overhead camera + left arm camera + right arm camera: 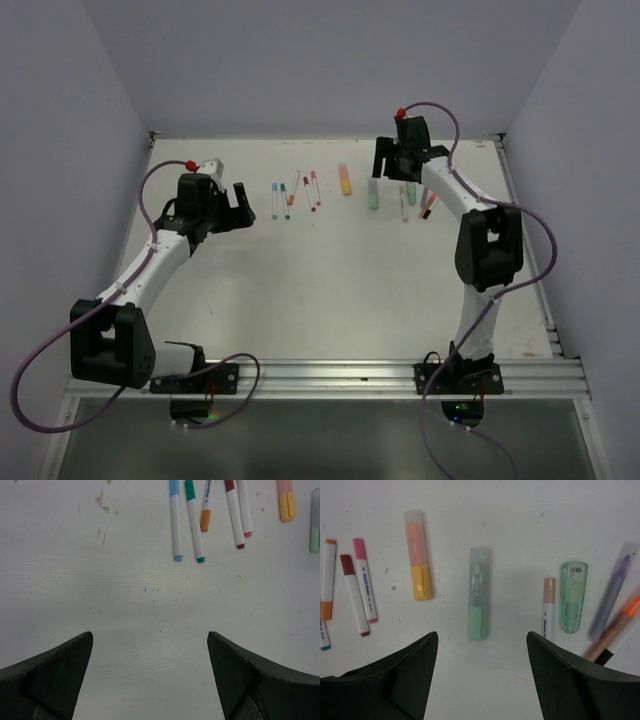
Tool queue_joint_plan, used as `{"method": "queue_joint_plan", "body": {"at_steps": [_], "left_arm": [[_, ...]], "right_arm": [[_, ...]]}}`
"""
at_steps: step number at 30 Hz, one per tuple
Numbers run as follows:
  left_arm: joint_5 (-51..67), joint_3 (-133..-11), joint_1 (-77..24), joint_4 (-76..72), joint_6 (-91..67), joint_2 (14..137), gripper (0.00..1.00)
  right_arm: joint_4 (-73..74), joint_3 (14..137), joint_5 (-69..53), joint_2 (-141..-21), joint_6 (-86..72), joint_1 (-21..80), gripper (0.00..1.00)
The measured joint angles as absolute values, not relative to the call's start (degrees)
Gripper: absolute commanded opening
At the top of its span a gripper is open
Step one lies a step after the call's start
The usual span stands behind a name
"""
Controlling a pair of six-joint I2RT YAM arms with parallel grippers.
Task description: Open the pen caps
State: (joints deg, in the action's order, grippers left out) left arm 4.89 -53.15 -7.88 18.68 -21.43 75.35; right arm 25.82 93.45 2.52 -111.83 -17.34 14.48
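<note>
The pens lie in a row across the far half of the white table (330, 280), caps on. My right gripper (482, 633) is open and hovers just short of the pale green highlighter (478, 592), which lies in line with the gap. Left of it is the orange highlighter (418, 555). Further left are slim pens with a pink cap (359, 547) and a dark red cap (346, 564). To the right is a beige-capped pen (549, 591). My left gripper (150, 633) is open over bare table, short of the blue pen (175, 520) and the green pen (194, 525).
A mint green translucent case (574, 597) lies right of the beige-capped pen, with a purple pen (612, 595) and an orange pen (622, 615) beyond it. Grey walls close in the table on three sides. The right gripper (392, 165) is right of the middle, the left gripper (240, 205) left of it.
</note>
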Motion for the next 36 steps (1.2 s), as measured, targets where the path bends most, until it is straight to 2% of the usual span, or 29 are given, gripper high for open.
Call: {"method": "queue_joint_plan", "body": {"at_steps": [9,20,23,24,27,28,32,36], "left_arm": [[7.7,-52.8,-7.9,17.2,-21.4,76.7,1.0],[9.5,-52.8,-7.9,17.2,-21.2,77.3,1.0],[10.2,-52.8,-7.9,17.2,-21.2,77.3,1.0],[10.5,-52.8,-7.9,17.2,-21.2,77.3,1.0],[11.7,-52.5,-7.9,16.8,-21.2,77.3,1.0],[12.3,-52.2,-7.9,16.3,-21.2,77.2,1.0],[13.7,-50.9,-9.1,13.9,-21.3,76.3,1.0],[14.5,-50.2,-15.4,10.3,-22.0,75.1,1.0]], "right_arm": [[31.5,115.7,7.6,-132.2,-16.6,15.6,0.64],[36.8,122.7,10.8,-141.5,-16.7,17.8,0.48],[37.0,122.5,11.3,-141.5,-16.9,18.4,0.34],[36.8,122.2,11.4,-141.4,-17.1,18.5,0.24],[35.0,119.1,11.4,-139.7,-17.8,18.6,0.09],[34.2,117.3,11.1,-138.6,-18.1,18.7,0.0],[32.4,107.3,10.8,-132.2,-20.6,19.0,0.0],[28.8,94.8,10.9,-121.7,-25.6,21.3,0.0]]}}
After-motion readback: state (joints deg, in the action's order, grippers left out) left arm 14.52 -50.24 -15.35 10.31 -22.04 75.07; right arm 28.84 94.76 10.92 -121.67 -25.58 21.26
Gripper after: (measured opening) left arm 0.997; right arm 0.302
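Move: The mint-green highlighter lies about 5 cm ahead of the right hand, 3 cm to its left and 11 cm below. An orange-yellow highlighter is some 5 cm farther out than it and 8 cm to its left; to its right stand the beige marker, 9 cm over and 4 cm nearer, and the green correction tape, level and 11 cm over. From the left hand, the mint-green highlighter is roughly 20 cm ahead, 38 cm right and 12 cm below. The mint-green highlighter is pinched across its grey barrel by the right fingers, which narrow as the hand goes forward and then steeply down, about 11 cm. Once shut on it, the right hand draws back some 7 cm and starts to rise. The open left hand swings about 8 cm right towards it, mostly late, turning clockwise about 15 degrees. ##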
